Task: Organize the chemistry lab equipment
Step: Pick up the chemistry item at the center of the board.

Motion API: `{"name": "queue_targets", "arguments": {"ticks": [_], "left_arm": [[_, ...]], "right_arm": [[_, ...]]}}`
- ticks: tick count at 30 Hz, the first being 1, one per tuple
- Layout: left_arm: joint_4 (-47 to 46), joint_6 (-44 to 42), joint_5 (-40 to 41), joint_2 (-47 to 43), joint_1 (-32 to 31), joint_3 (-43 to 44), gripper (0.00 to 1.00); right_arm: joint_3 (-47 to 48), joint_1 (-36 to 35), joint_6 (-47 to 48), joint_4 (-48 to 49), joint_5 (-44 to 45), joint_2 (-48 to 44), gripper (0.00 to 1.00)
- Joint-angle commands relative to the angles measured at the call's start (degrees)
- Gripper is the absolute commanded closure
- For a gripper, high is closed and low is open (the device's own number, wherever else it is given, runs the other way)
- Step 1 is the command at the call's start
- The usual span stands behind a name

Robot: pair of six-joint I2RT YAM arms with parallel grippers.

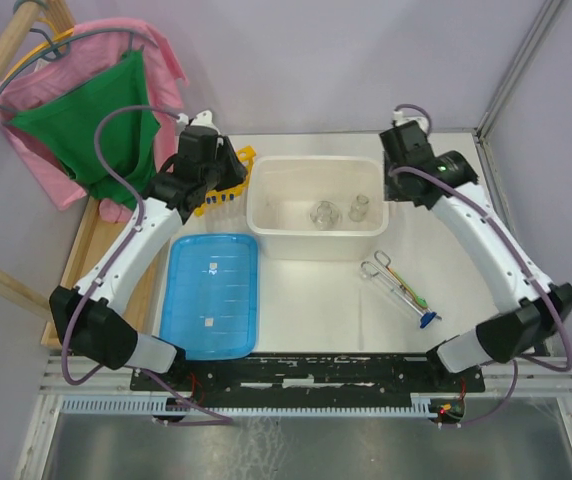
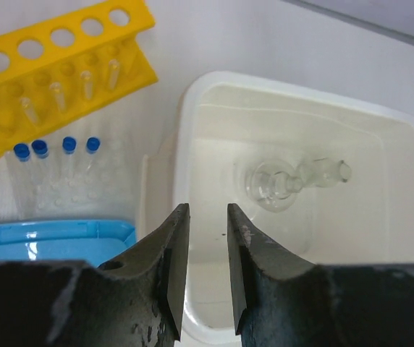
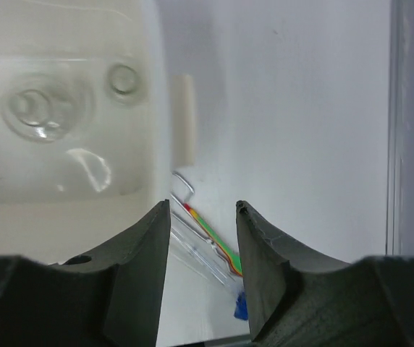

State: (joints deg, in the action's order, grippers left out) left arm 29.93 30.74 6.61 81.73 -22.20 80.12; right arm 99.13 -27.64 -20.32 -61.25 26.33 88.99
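Two small clear glass flasks (image 1: 323, 213) (image 1: 358, 207) lie inside the white tub (image 1: 266, 225). They show again in the left wrist view as flasks (image 2: 276, 186) and in the right wrist view as flasks (image 3: 40, 112). The yellow tube rack (image 2: 62, 65) lies tilted at the tub's back left. Several blue-capped tubes (image 2: 55, 170) lie beside it on the table. Metal tongs (image 1: 381, 268) and thin green- and blue-tipped rods (image 1: 416, 300) lie right of the tub. My left gripper (image 2: 208, 208) hovers over the tub's left rim, open and holding nothing. My right gripper (image 3: 203, 205) is open and empty high over the tub's right rim.
A flat blue ribbed lid (image 1: 211, 295) lies front left of the tub. Pink and green cloths (image 1: 96, 110) hang on a wooden frame at the back left. A metal post (image 1: 516, 70) and wall border the table on the right.
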Motion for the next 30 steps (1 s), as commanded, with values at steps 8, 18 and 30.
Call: {"name": "queue_targets", "arguments": {"ticks": [8, 18, 30], "left_arm": [[-6.7, -5.2, -9.2, 6.1, -5.8, 12.1, 0.65], [-5.7, -5.2, -9.1, 6.3, -8.6, 9.8, 0.65], [-4.2, -6.1, -5.5, 1.5, -8.6, 5.9, 0.65]], "right_arm": [[-32.4, 9.7, -10.9, -0.5, -16.4, -20.4, 0.54], [-45.2, 9.4, -11.8, 3.5, -25.7, -18.2, 0.55], [-43.5, 9.4, -9.1, 6.2, -16.8, -4.3, 0.52]]}}
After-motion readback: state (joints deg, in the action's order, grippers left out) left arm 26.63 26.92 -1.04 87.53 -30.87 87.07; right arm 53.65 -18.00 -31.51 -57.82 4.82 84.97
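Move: From the right hand, beside and above the white bin, the graduated cylinder's middle lies about 14 cm back, 3 cm to the right and 28 cm below. The stacked spoons lie some 4 cm farther out than it and 1 cm to its right; the glass rod about 5 cm nearer and 10 cm to its left. The bin's middle is 4 cm ahead and 16 cm left of the right hand, and about 19 cm right of the left, level in depth. From the left hand the cylinder lies roughly 18 cm back and 39 cm right. Back and steeply down, the right hand leaves the bin's side for the graduated cylinder, first veering right, then returning partway left as it drops; it ends sinking about 22 cm lower, tipped some 40 degrees to point nearly straight down, fingers staying half open and still clear. The left hand swings about 10 cm right towards the bin's middle, rising then partly sinking, turning clockwise. ##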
